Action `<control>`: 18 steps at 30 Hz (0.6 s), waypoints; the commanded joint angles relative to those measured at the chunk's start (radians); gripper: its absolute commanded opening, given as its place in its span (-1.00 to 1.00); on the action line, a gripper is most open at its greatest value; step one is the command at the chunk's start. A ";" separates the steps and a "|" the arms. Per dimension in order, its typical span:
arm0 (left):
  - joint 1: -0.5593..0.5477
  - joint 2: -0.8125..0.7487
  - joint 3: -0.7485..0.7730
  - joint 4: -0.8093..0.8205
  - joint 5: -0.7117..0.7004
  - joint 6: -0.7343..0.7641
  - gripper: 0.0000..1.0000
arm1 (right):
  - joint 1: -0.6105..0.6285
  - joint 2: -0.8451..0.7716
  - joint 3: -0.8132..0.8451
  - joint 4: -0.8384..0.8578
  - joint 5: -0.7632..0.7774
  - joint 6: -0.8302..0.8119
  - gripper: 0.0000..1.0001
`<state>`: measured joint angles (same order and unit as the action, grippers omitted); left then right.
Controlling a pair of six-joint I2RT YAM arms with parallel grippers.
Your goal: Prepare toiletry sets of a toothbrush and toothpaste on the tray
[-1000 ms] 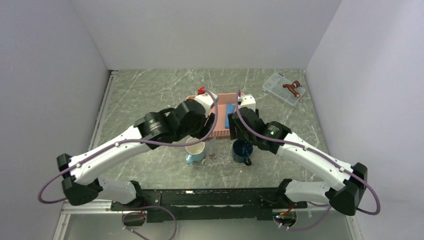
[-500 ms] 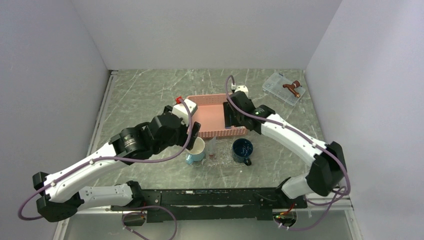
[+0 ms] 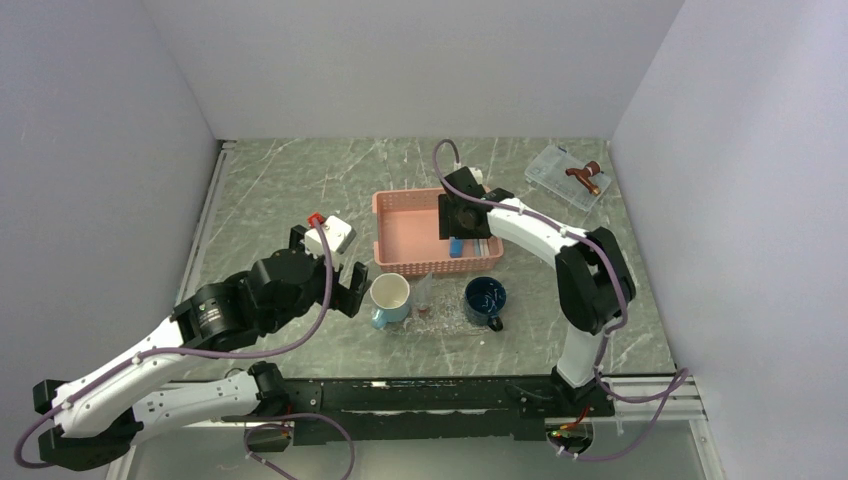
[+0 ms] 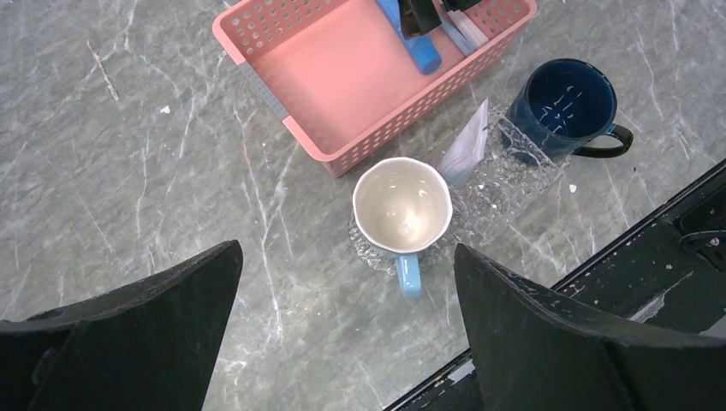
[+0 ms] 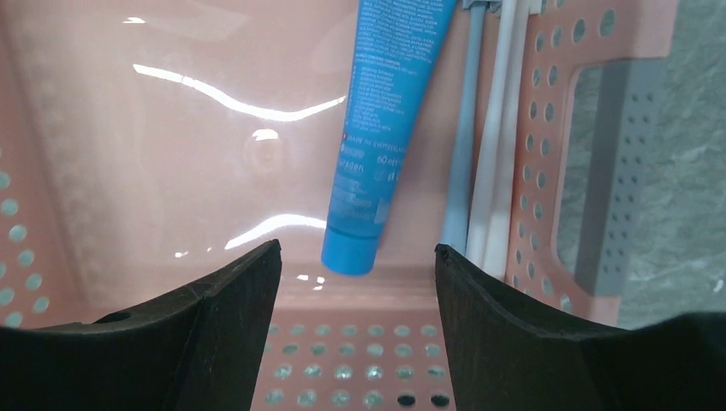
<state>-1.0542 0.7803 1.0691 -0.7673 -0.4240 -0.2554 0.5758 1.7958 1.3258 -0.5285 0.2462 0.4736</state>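
In the pink basket (image 3: 410, 232) a blue toothpaste (image 5: 385, 111) tube lies beside several pale toothbrushes (image 5: 496, 154) along the right wall. My right gripper (image 5: 357, 248) hangs open inside the basket, and the tube's cap end sits between its fingertips, untouched. From the top view that right gripper (image 3: 458, 235) is just behind the toothpaste (image 3: 456, 247). The clear tray (image 4: 505, 184) sits in front of the basket. My left gripper (image 4: 347, 248) is wide open and empty over bare table, left of the tray.
A white mug with a blue handle (image 4: 402, 205) and a dark blue mug (image 4: 565, 103) stand at the tray, with a pale flat item (image 4: 467, 150) upright between them. A small clear box (image 3: 563, 175) lies at the back right.
My left arm drew back from the basket toward the near left and its jaws opened wider. My right gripper swung further back and left into the basket, over the toothpaste.
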 commanded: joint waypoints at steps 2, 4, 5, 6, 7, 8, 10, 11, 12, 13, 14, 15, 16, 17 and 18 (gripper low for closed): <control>0.003 -0.055 -0.040 0.027 -0.013 0.027 0.99 | -0.016 0.078 0.085 0.031 -0.017 0.049 0.37; 0.003 -0.075 -0.062 0.044 -0.014 0.026 0.99 | -0.020 0.110 0.106 0.024 -0.011 0.059 0.38; 0.003 -0.083 -0.070 0.046 -0.014 0.026 0.99 | -0.020 0.123 0.112 0.024 -0.008 0.063 0.38; 0.003 -0.087 -0.071 0.041 -0.015 0.023 0.99 | -0.024 0.137 0.119 0.023 -0.007 0.068 0.38; 0.003 -0.091 -0.073 0.035 -0.016 0.020 0.99 | -0.025 0.150 0.125 0.021 -0.007 0.072 0.38; 0.003 -0.095 -0.078 0.035 -0.015 0.021 0.99 | -0.026 0.163 0.130 0.020 -0.006 0.079 0.38; 0.003 -0.101 -0.083 0.031 -0.021 0.019 0.99 | -0.030 0.186 0.138 0.016 -0.001 0.094 0.38; 0.003 -0.102 -0.084 0.028 -0.024 0.014 0.99 | -0.030 0.196 0.139 0.017 0.003 0.102 0.38; 0.003 -0.103 -0.088 0.027 -0.022 0.013 0.99 | -0.032 0.205 0.142 0.018 0.005 0.108 0.38; 0.004 -0.103 -0.091 0.028 -0.016 0.014 0.99 | -0.033 0.214 0.146 0.016 0.007 0.117 0.38; 0.005 -0.102 -0.094 0.029 -0.011 0.014 0.99 | -0.034 0.223 0.149 0.014 0.010 0.123 0.38; 0.005 -0.100 -0.094 0.027 -0.009 0.012 0.99 | -0.035 0.231 0.156 0.013 0.011 0.128 0.37; 0.006 -0.095 -0.094 0.025 -0.008 0.011 0.99 | -0.035 0.238 0.158 0.013 0.013 0.132 0.37; 0.006 -0.091 -0.094 0.025 -0.005 0.011 0.99 | -0.035 0.245 0.161 0.014 0.012 0.134 0.37; 0.009 -0.087 -0.095 0.023 -0.001 0.011 0.99 | -0.035 0.253 0.164 0.015 0.012 0.136 0.36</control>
<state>-1.0531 0.6884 0.9810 -0.7681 -0.4244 -0.2485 0.5476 2.0350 1.4425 -0.5217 0.2348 0.5732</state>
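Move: The blue toothpaste tube lies in the pink basket some 8 cm below the right hand and about 4 cm ahead, level sideways. The toothbrushes lie about 5 cm to the right of the tube, alongside it. The dark mug stands roughly 14 cm back and 4 cm to the right of this hand. From the left hand, the toothpaste is about 24 cm ahead, 20 cm to the right and 27 cm below. Lower the right gripper about 6 cm into the pink basket, easing forward some 2 cm, until its parted fingers come close over the toothpaste tube, one on either side. Tip the fingers slightly steeper, turn them a few degrees clockwise and keep them open. Let the wide-open left gripper settle a couple of centimetres down and left. ##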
